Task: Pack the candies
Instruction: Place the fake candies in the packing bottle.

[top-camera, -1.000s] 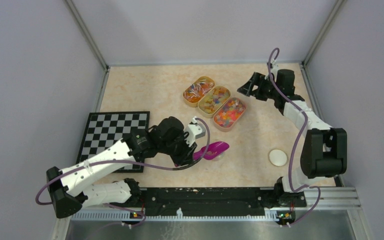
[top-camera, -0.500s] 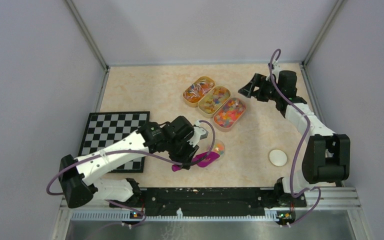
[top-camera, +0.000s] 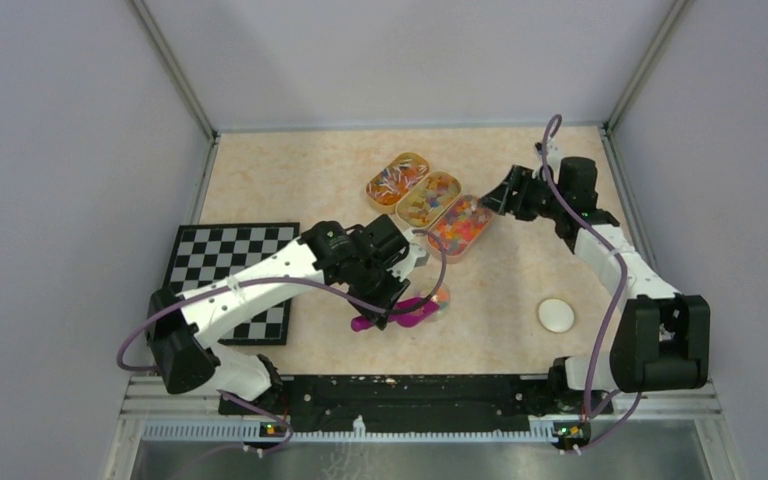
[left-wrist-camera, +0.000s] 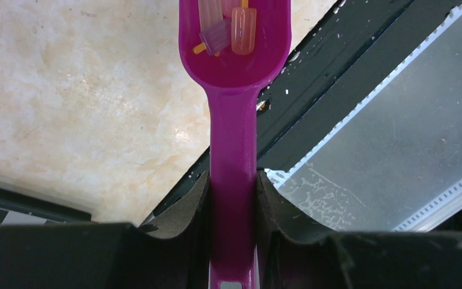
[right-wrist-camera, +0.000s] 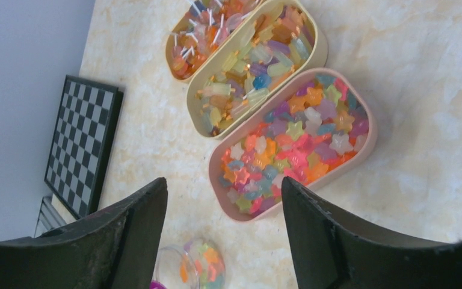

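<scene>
The candies [top-camera: 458,222] fill three oval trays at mid-table; the pink tray [right-wrist-camera: 212,171] holds star shapes [right-wrist-camera: 289,138]. My left gripper [left-wrist-camera: 233,198] is shut on the handle of a purple scoop [top-camera: 400,312]. In the left wrist view, its bowl [left-wrist-camera: 234,60] carries a few candies [left-wrist-camera: 243,30] over the table's near edge. A small clear jar [top-camera: 440,297], partly filled with candies, lies beside the scoop. My right gripper [right-wrist-camera: 222,182] is open and empty, hovering by the pink tray's [top-camera: 481,232] right end, behind the jar [right-wrist-camera: 195,265].
A chessboard [top-camera: 225,270] lies at the left, under my left arm. A white round disc [top-camera: 556,315] sits at the front right. The black rail [top-camera: 410,390] and metal ledge run along the near edge. Grey walls close in three sides.
My left arm has shifted right and swung the scoop off the jar, which now shows. My right gripper has come toward the front, to the pink tray, its jaws somewhat narrower.
</scene>
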{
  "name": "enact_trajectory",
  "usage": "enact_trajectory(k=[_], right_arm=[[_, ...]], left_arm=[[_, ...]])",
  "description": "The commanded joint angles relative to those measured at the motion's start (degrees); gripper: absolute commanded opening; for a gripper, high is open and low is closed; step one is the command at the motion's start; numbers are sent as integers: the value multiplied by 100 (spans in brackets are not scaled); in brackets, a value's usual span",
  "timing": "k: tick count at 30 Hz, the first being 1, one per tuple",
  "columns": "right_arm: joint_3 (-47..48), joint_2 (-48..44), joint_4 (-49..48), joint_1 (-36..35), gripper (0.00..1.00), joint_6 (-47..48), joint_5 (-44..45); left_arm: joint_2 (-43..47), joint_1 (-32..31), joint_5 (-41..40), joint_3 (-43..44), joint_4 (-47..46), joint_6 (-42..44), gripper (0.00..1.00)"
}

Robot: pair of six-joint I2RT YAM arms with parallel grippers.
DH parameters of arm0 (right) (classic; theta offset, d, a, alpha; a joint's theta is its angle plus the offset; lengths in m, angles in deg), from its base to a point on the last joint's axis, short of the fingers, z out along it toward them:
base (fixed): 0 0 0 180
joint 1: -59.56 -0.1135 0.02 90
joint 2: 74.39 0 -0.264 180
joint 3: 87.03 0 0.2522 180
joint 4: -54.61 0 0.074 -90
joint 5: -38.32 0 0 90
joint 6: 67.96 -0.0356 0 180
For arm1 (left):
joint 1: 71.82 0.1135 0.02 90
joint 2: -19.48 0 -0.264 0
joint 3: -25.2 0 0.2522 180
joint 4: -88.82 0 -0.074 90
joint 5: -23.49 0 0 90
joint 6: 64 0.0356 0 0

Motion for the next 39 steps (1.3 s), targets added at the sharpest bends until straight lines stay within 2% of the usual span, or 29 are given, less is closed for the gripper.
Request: enact_trajectory(k=[1, 6, 11, 13, 20, 29, 34, 39], right_arm=[[-288, -636, 287, -163, 61, -111, -266], [-1223, -1461, 184, -438, 47, -548, -539], [-2165, -2187, -321, -655, 21, -1257, -738], [-2517, -2463, -779, -792, 14, -1694, -807], [-2946, -2903, -1294, -1491, 1, -2570, -505], [-3058, -2444, -1990, -3075, 0, -3021, 551], [-3265, -2345, -2354, -3298, 0, -3140, 1043], [-3348, -2054, -2565, -3443, 0, -3136, 1075]], left_arm=[[-295, -19, -132, 658, 465, -95, 0], [-444, -24, -193, 964, 567, -77, 0], [-539, -22, -231, 1066, 575, -104, 0], [-576, -24, -168, 1048, 566, -75, 0], [-651, -22, -184, 1027, 542, -63, 0], [-809, -16, -194, 1165, 491, 33, 0], [-881, -16, -198, 1193, 475, 46, 0], [-907, -11, -216, 1307, 426, 101, 0]])
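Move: The right hand, empty and partly open, has the bowl of the purple scoop some 21 cm back and 15 cm to its left, about 5 cm lower. The packing bottle is roughly 17 cm back, 12 cm left and 13 cm below it; the pink tray lies about 2 cm ahead and 6 cm left, 15 cm down. From the left hand, which holds the scoop, the bottle is about 7 cm ahead, 12 cm right and 10 cm lower. Back and to its left, sinking about 4 cm overall, the right hand sweeps some 23 cm from beside the pink tray to the scoop bowl, shutting its fingers on nothing and turning counter-clockwise while its left side tilts up. The left hand keeps the handle and eases the scoop about 2 cm forward and right over the bottle mouth, bobbing up and down on the way. ##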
